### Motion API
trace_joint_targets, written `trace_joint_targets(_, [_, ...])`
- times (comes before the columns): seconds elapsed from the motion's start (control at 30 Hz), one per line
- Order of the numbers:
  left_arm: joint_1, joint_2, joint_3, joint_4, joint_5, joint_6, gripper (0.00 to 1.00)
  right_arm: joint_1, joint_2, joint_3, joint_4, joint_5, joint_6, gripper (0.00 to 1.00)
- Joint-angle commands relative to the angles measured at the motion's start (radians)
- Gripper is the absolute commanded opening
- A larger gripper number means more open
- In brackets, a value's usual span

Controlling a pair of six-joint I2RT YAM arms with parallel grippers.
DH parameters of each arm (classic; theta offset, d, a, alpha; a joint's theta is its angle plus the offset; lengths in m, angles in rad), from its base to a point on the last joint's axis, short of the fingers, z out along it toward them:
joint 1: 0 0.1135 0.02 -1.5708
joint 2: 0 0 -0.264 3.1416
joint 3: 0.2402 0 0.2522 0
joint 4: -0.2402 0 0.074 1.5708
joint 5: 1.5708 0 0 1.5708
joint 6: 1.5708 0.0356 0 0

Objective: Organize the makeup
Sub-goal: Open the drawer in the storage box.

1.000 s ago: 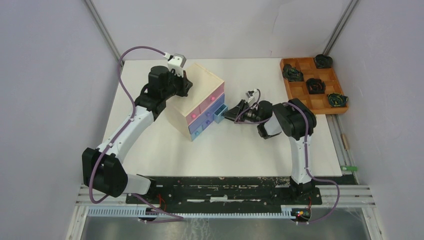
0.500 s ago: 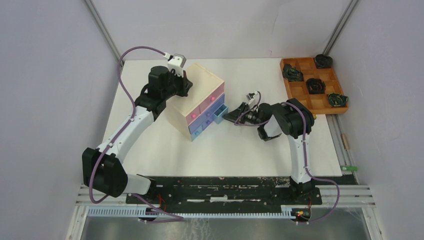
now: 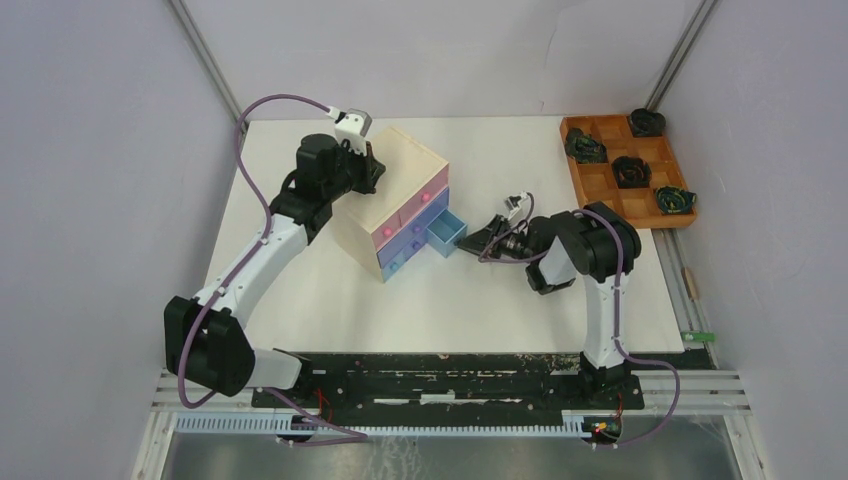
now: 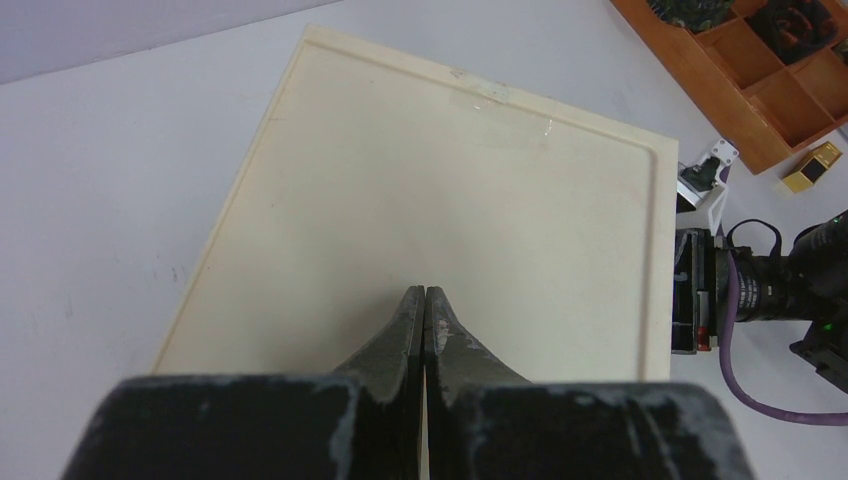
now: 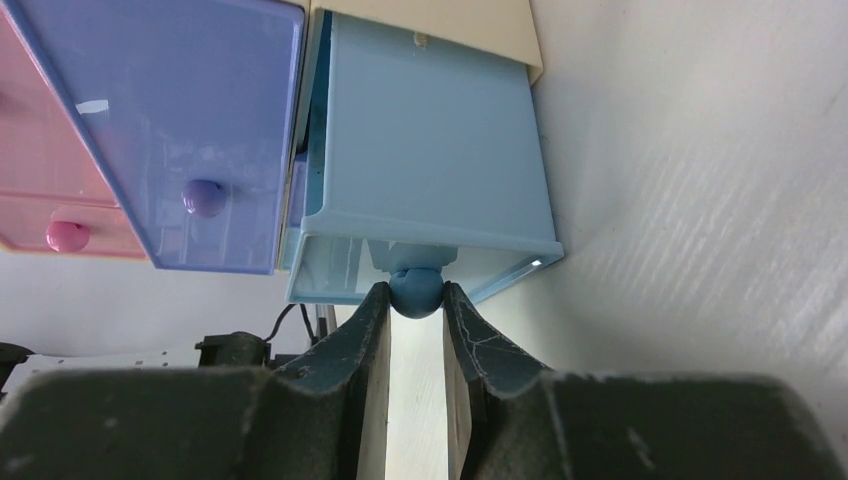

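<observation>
A pale wooden chest (image 3: 395, 185) with pink and blue drawers stands mid-table. My left gripper (image 4: 425, 292) is shut, its tips resting on the chest's flat top (image 4: 450, 190). My right gripper (image 5: 415, 296) is shut on the round knob (image 5: 415, 290) of the light blue bottom drawer (image 5: 430, 150), which is pulled partly out (image 3: 445, 232). Of the makeup, only a small gold tube (image 4: 812, 168) shows, lying on the table beside the orange-brown tray. The rest of the makeup is out of view.
An orange-brown wooden grid tray (image 3: 610, 195) with dark coiled objects sits at the back right. A purple drawer (image 5: 170, 120) and a pink one (image 5: 40, 190) are beside the open one. A small green thing (image 3: 700, 337) lies by the right rail.
My right gripper closed on the blue knob and drew the drawer out to the right, away from the chest. The left arm has not moved.
</observation>
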Motion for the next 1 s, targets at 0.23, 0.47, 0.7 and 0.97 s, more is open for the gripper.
trace_joint_targets(0.23, [0.001, 0.084, -0.105, -0.322, -0.055, 0.031, 0.03, -0.029, -0.066, -0.133, 0.050, -0.053, -0.075, 0.14])
trace_joint_targets(0.47, [0.001, 0.084, -0.103, -0.322, -0.051, 0.031, 0.03, -0.037, -0.128, -0.143, -0.076, -0.026, -0.137, 0.36])
trace_joint_targets(0.7, [0.000, 0.089, -0.108, -0.319, -0.051, 0.032, 0.03, -0.038, -0.306, -0.149, -0.294, -0.011, -0.242, 0.53])
trace_joint_targets(0.97, [0.000, 0.094, -0.092, -0.314, -0.045, 0.028, 0.06, -0.038, -0.669, -0.170, -0.816, 0.132, -0.418, 0.55])
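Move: The right hand's fingers are still shut on the round knob of the bottom light-blue drawer, with the open part of that drawer's tray some 3 cm ahead and 3 cm to the left. The purple drawer's knob is about 9 cm to the left, level fore and aft, and 5 cm higher; the middle light-blue knob sits right below the purple one, at hand height. From the left hand on the storage box's top, the gripped knob lies roughly 16 cm right, 6 cm back and 18 cm lower. Keeping its pinch on the knob, the right hand goes on drawing the light-blue drawer out of the box, diagonally back and to the right by about 3 cm and slowing towards the end, while the left hand stays put with shut fingers resting on the box's top. The right fingers then open and let go of the knob, and the hand backs off another 2 cm the same way and lifts quickly by some 4 cm, its fingertips tipping down about 10 degrees. ##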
